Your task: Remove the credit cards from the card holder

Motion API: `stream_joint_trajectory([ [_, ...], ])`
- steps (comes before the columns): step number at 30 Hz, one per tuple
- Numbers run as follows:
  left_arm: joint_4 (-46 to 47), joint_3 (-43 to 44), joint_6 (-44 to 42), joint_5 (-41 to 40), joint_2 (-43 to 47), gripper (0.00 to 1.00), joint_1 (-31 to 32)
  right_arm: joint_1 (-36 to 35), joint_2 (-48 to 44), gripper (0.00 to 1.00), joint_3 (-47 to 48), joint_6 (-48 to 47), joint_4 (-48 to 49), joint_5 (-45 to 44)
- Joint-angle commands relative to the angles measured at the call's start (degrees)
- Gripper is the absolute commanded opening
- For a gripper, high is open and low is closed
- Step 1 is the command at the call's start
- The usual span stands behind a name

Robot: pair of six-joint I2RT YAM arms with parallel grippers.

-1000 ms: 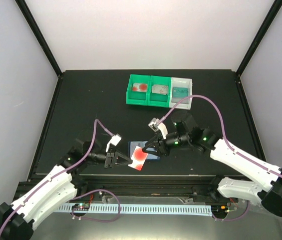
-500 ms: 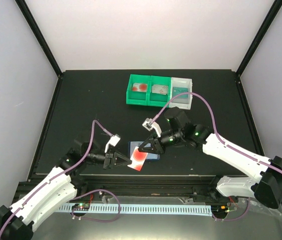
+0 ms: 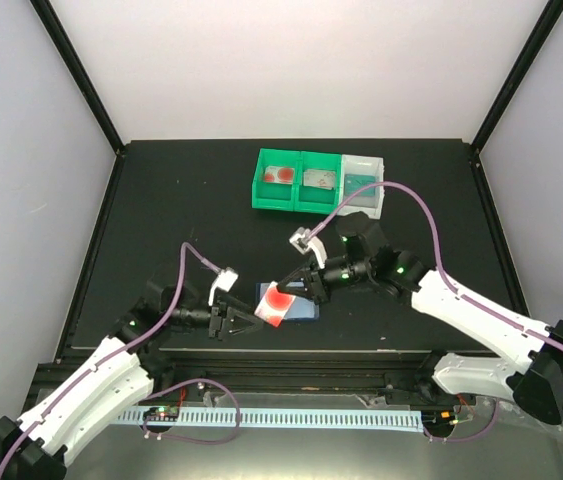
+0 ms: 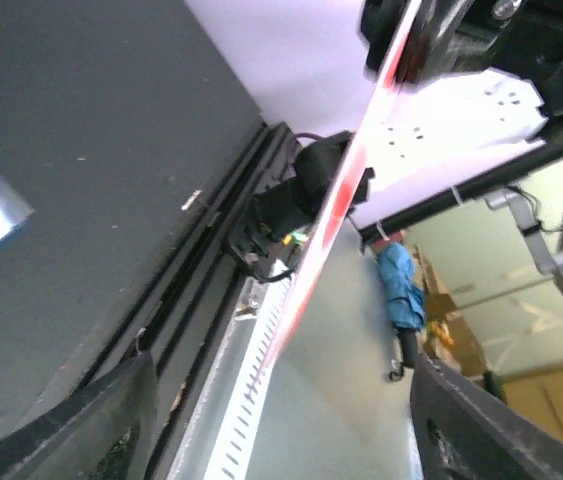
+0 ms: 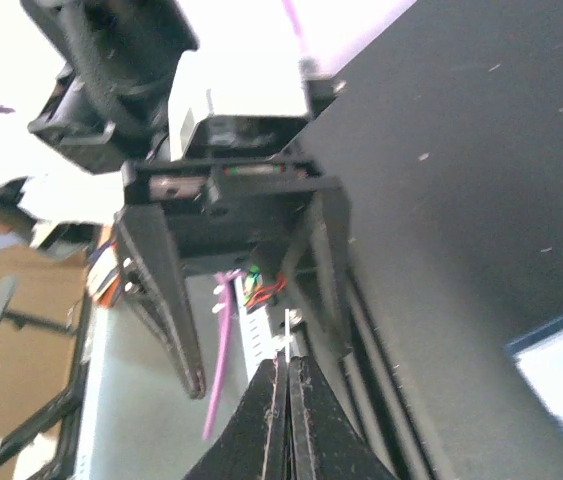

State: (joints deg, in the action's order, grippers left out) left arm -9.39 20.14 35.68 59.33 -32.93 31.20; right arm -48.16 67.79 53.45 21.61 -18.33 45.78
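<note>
A white credit card with red circles (image 3: pixel 278 304) hangs just above the card holder (image 3: pixel 302 309), a dark navy wallet with pale blue pockets lying open on the black table. My right gripper (image 3: pixel 293 291) is shut on the card's far right edge. In the right wrist view its fingertips (image 5: pixel 288 385) are pressed together on the thin card edge (image 5: pixel 286 335). My left gripper (image 3: pixel 252 319) is open at the card's near left side, its fingers apart from it. The left wrist view shows the card edge-on (image 4: pixel 333 205) running between the spread fingers (image 4: pixel 111 420).
At the back stands a green tray (image 3: pixel 297 205) with a red-circled card (image 3: pixel 280 175) and a greyish card (image 3: pixel 318 180). Beside it, a white tray (image 3: pixel 376 163) holds a teal card (image 3: pixel 360 185). The table's near rail (image 3: pixel 291 360) runs just below the grippers.
The left gripper has opened and let go of the card. The right gripper has closed on the card's other edge and drawn it slightly up and back.
</note>
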Motion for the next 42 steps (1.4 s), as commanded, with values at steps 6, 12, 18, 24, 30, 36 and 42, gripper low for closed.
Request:
stream_joint_trajectory([
  [6, -6.1, 2.1, -1.4, -17.7, 4.7, 0.99, 0.2, 5.3, -3.8, 0.01, -3.1, 10.6, 7.1, -23.3],
  [12, -5.1, 0.0, -3.1, -24.7, 3.5, 0.99, 0.1, 6.6, -2.4, 0.01, -4.1, 14.1, 13.6, -34.8],
  [18, 0.1, -1.6, -2.4, -25.5, -1.1, 0.99, 0.2, 7.5, 5.1, 0.01, -3.0, 15.4, 22.7, -46.0],
  [24, 0.3, -0.5, -3.7, -26.4, -5.1, 0.99, 0.1, 11.2, 18.0, 0.01, 3.3, 18.8, 30.7, -44.1],
  [30, 0.5, -1.7, -4.3, -28.2, -5.0, 0.99, 0.0, 14.1, 29.3, 0.01, 8.8, 24.7, 39.3, -43.3],
  [36, 1.9, -4.2, -2.1, -26.7, -1.8, 0.99, 0.1, 15.7, 38.4, 0.01, 14.4, 28.7, 45.5, -43.7],
  [42, 0.2, -4.2, -2.9, -23.9, -0.5, 0.99, 0.0, 15.8, 44.6, 0.01, 20.2, 30.5, 45.5, -43.0],
])
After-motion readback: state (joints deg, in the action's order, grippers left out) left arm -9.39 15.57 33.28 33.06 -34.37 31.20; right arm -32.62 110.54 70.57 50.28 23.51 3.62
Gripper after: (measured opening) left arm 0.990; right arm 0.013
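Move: The right hand holds a red-and-white credit card; the left green compartment it goes to lies about 39 cm ahead, 1 cm left and 20 cm below. The middle compartment is some 12 cm to the right of that one, level with it. The open card holder lies about 5 cm ahead of the right hand, 1 cm right, 22 cm below. From the left hand, the left compartment is about 46 cm ahead, 6 cm right and 15 cm below. Right carries its card some 35 cm forward towards the left compartment, turning clockwise; left opens, advances and sinks. ##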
